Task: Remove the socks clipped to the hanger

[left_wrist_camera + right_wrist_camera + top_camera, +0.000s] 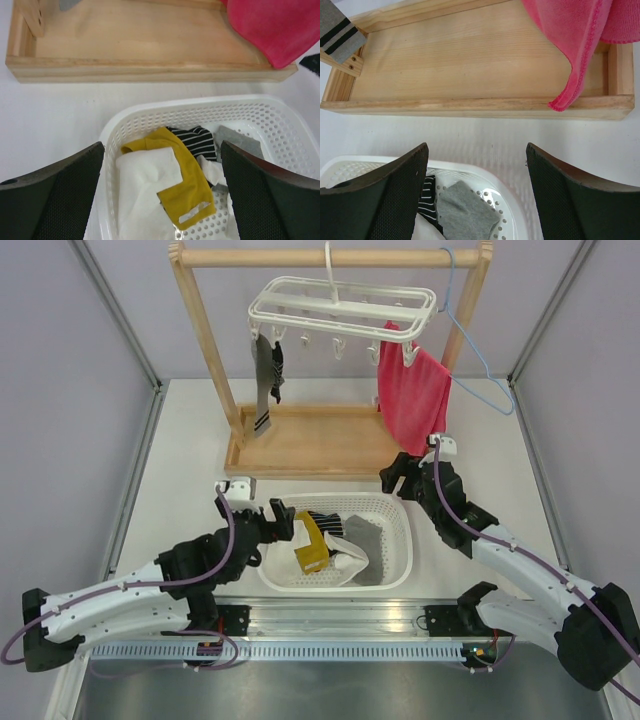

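Note:
The white hanger [345,302] hangs by its hook from the wooden rail. One grey sock with a dark-striped cuff [266,385] is clipped at its left end; its cuff [337,30] shows in the right wrist view. In the white basket [400,540] lie a mustard sock [187,185], a white sock [142,185], a striped sock [192,140] and a grey sock [465,212]. My left gripper [162,200] is open and empty above the basket's left side. My right gripper [477,195] is open and empty over the basket's far right corner.
A wooden rack [215,350] stands on a wooden base tray [310,440] behind the basket. A red towel [412,395] hangs from the hanger's right end down over the tray. A thin blue wire hanger [480,370] hangs at the rail's right end.

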`<move>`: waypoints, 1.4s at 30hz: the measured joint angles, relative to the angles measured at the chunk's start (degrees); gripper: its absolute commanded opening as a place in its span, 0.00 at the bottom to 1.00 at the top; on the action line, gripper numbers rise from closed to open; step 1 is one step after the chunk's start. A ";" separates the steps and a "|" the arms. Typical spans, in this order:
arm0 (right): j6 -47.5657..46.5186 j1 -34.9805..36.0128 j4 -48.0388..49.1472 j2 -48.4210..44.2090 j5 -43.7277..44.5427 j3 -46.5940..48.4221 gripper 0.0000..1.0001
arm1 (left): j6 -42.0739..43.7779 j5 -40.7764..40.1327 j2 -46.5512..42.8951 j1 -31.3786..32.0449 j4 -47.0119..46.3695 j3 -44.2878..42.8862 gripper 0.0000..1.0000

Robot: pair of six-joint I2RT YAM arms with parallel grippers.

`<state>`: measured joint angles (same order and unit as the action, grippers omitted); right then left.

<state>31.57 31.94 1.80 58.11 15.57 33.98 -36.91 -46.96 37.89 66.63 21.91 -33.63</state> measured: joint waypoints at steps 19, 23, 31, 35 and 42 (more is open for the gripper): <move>0.00 -5.14 1.33 -2.91 -4.44 -2.93 0.83 | 14.16 29.68 24.59 -30.82 -19.21 -23.71 1.00; 0.15 -6.95 2.16 -3.67 -6.69 -3.74 0.84 | 15.41 31.21 32.24 -32.00 -21.05 -29.35 1.00; 0.44 -8.57 4.94 -3.67 -10.97 -4.33 0.83 | 19.04 28.44 40.87 -32.54 -24.48 -36.52 1.00; 0.68 -9.38 6.84 -2.73 -12.87 -4.39 0.83 | 20.55 27.26 44.68 -32.61 -25.64 -39.01 1.00; 1.27 -10.47 8.68 -0.85 -15.85 -4.70 0.83 | 22.01 22.71 50.12 -33.09 -26.36 -41.05 0.96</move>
<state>32.84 21.47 10.48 57.25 -0.27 29.28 -14.90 -24.25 88.01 33.54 -4.45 -74.67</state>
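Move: The black striped sock hangs from the hanger about 28 cm ahead of the left hand, a couple of centimetres to its right and some 16 cm above it. The grey sock hangs about 4 cm to the left of the striped one, at much the same distance out. The basket's middle is roughly 17 cm right of the left hand, nearly level with it fore and aft and about 14 cm below. From the right hand the striped sock is some 16 cm ahead, 23 cm left and 18 cm up. Forward and up in one quick sweep of about 25 cm, the empty left hand leaves the basket's side for the striped sock, climbing early to some 13 cm, then running nearly level while it veers right, and sinking a little at the end. The fingers stay wide open and tip up about 10 degrees, arriving with the sock close by the left finger; contact can't be made out. ##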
